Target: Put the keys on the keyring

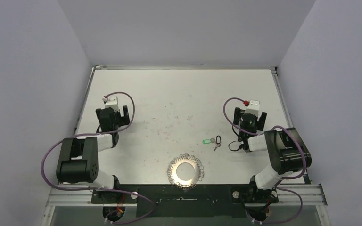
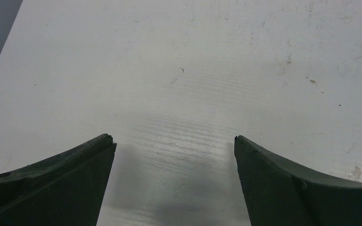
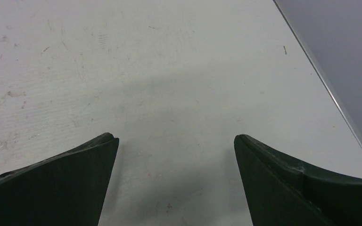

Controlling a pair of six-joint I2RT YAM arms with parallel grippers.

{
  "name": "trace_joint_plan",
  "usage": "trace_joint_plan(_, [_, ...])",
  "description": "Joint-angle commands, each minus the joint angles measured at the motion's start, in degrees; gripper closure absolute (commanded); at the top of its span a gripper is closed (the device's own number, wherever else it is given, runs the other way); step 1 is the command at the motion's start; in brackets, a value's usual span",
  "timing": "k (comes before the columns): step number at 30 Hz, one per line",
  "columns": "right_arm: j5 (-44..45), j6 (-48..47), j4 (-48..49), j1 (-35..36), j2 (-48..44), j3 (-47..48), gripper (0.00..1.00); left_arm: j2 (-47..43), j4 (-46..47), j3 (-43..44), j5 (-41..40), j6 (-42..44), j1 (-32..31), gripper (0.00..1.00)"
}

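The keys [image 1: 212, 141], a small silvery key with a green tag and a black oblong tag, lie on the table right of centre. The keyring [image 1: 185, 171], a large silvery ring fringed with wire loops, lies flat near the front edge, below and left of the keys. My left gripper [image 1: 114, 109] stands open at the left, far from both. My right gripper [image 1: 250, 113] stands open to the upper right of the keys, apart from them. Both wrist views show only bare table between the spread fingers [image 2: 73, 179] [image 3: 283, 183]; neither keys nor keyring appear there.
The white table [image 1: 179, 94] is scuffed and walled by grey panels on the left, back and right. A metal rail [image 1: 184, 193] runs along the front edge by the arm bases. The table's right edge [image 3: 325, 80] shows in the right wrist view.
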Motion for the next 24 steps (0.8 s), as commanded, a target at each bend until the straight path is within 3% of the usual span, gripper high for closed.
trace_joint_plan(1, [0.7,0.1,-14.5,1.5,-10.6,6.2,0.0,-11.2,-31.2,16.9,2.0,-7.1,-0.7,0.03])
trace_joint_plan(4, [0.3,6.1,-33.9,1.2,-19.8,12.9,0.0,-14.5,-45.6,25.1,5.0,-12.8,-0.7,0.03])
trace_joint_plan(9, [-4.6,11.9,-50.1,0.7,-30.3,18.4,0.0,-23.7,-58.5,27.0,5.0,-27.6,-0.2,0.03])
trace_joint_plan(12, [-8.3,20.7,-55.3,0.4,-37.8,17.2,0.0,-30.6,-58.1,21.2,6.4,-33.4,0.0,0.03])
trace_joint_plan(15, [-4.6,32.3,-63.2,0.2,-44.9,15.4,0.0,-35.1,-58.7,15.4,10.4,-39.3,0.9,0.03])
trace_joint_plan(19, [-16.2,32.3,-66.0,0.1,-48.4,12.8,0.0,-35.1,-56.1,8.7,22.0,-40.6,1.3,0.03])
trace_joint_plan(24, [-28.9,38.5,-67.2,0.1,-44.7,9.1,0.0,-31.4,-46.1,-1.4,33.2,-44.6,-0.7,0.03])
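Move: The keys and their green and black tags lie in a small cluster on the table, about 13 cm back and 17 cm left of my right hand, some 4 cm below it. The round silver plate stands about 12 cm nearer the bases than the keys and 13 cm left of them. From my left hand the keys are roughly 14 cm back and 45 cm to the right, 4 cm lower. I lift both open hands steeply off their low resting places, each by nearly 20 cm, then draw them back and inward to the keys' side while sinking again, the left hand almost all the way down. My left wrist rolls some 45 degrees, right side up, its fingers coming round to the right and steeper; my right rolls about 35 degrees the other way. Nothing is touched. ##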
